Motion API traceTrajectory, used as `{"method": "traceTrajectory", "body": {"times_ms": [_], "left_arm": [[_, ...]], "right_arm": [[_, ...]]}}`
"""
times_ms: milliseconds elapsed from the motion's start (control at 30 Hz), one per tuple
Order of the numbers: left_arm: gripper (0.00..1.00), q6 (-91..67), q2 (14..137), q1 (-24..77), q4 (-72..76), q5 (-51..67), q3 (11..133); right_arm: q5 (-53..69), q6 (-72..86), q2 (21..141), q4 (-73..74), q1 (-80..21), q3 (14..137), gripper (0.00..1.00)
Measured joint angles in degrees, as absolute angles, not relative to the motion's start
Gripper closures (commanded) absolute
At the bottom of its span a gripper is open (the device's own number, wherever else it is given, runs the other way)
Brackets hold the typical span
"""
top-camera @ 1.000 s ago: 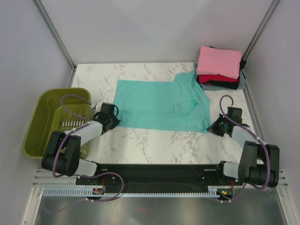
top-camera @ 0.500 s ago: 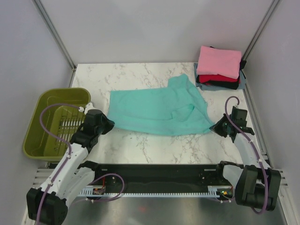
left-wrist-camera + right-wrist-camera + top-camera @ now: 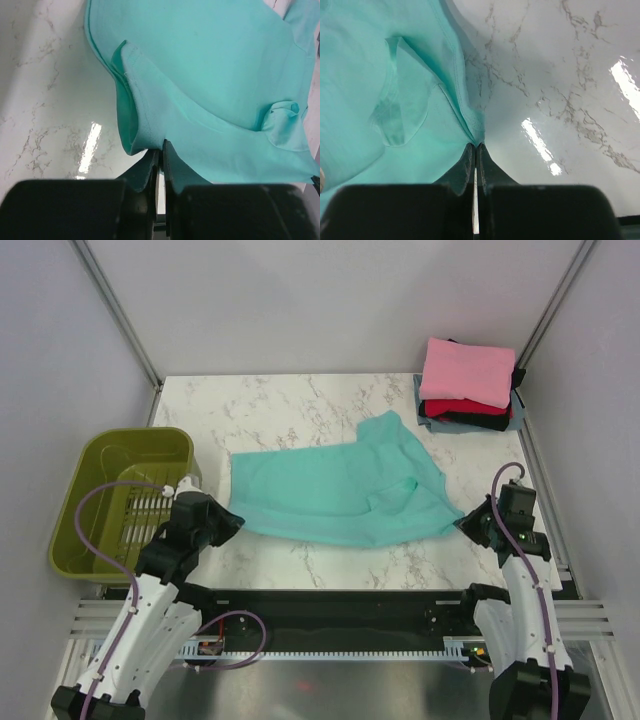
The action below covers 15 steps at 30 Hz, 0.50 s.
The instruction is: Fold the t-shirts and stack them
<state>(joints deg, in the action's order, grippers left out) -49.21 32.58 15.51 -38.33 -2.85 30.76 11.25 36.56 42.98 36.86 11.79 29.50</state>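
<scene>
A teal t-shirt [image 3: 340,490] lies spread on the marble table, one sleeve pointing to the far right. My left gripper [image 3: 235,521] is shut on its near-left corner, and in the left wrist view [image 3: 161,145] the hem curls up out of the closed fingertips. My right gripper [image 3: 462,523] is shut on the near-right corner, where the cloth [image 3: 420,100] bunches into a point at the tips [image 3: 475,145]. A stack of folded t-shirts [image 3: 468,380], pink on top with red, black and grey-blue under it, sits at the far right corner.
An olive-green plastic basket [image 3: 75,510] stands at the left edge of the table, close to my left arm. Bare marble [image 3: 290,400] runs behind the shirt. Grey walls and metal posts close in the table on three sides.
Both grippers have drawn back toward the near edge and apart, dragging the teal shirt with them. Its near edge now sits closer to the arm bases and is stretched wider.
</scene>
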Motion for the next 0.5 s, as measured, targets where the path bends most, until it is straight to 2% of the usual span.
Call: {"method": "traceTrajectory", "body": {"times_ms": [100,133,167,200,233,267,300,333,367,467,500], "left_arm": [[0.81,-49.74,32.67,15.51,-39.09,-1.91,30.65],[0.73,-49.91,32.67,15.55,-39.33,-1.32,30.61],[0.68,-50.02,32.64,15.62,-39.51,-0.91,30.61],[0.58,-50.28,32.62,15.66,-39.70,-0.27,30.61],[0.53,-50.43,32.58,15.77,-40.01,0.58,30.61],[0.50,-50.76,32.51,15.81,-40.53,1.63,30.63],[0.42,-51.03,32.34,15.86,-41.10,2.57,30.63],[0.40,-51.18,32.05,15.86,-41.87,3.77,30.72],[0.40,-51.24,31.70,15.88,-42.68,4.75,30.92],[0.39,-50.94,31.09,15.88,-45.25,6.48,32.58],[0.42,-50.65,31.03,15.88,-45.76,6.81,33.45]], "right_arm": [[9.93,37.58,38.63,40.51,11.79,29.52,1.00],[9.56,37.93,36.99,41.76,11.79,29.52,1.00],[9.19,38.28,35.48,42.92,11.79,29.50,0.90],[8.97,38.79,33.98,44.03,11.79,29.50,0.80],[8.91,39.18,32.60,45.15,11.79,29.50,0.48],[8.88,39.62,31.46,45.98,11.79,29.50,0.33],[8.91,39.66,30.17,46.96,11.79,29.50,0.23],[9.06,39.77,29.04,48.01,11.79,29.50,0.17],[9.21,39.55,28.21,48.99,11.79,29.52,0.13],[10.24,39.27,27.18,51.27,11.79,29.67,0.11],[10.44,39.24,27.22,51.79,11.79,29.87,0.11]]}}
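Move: Each hand still pinches one end of the t-shirt's near edge. The shirt's middle lies about 15 cm ahead of the left hand, 21 cm to its right and 12 cm below it. From the right hand it is some 14 cm ahead, 27 cm to the left and 8 cm below. The green bin's middle is roughly 28 cm left of the left hand and 7 cm ahead, about 6 cm lower. The folded stack is about 36 cm ahead of the right hand and 4 cm to its right. Both hands let go of the t-shirt's raised near edge while drawing back towards the robot: the right fingers swing from shut to nearly wide open as that hand goes back about 4.5 cm and rises slightly. The left fingers open to a bit over half, coming free of the near left corner as that hand slides some 4 cm back and to its right, turning slightly clockwise and tipping down a little. ##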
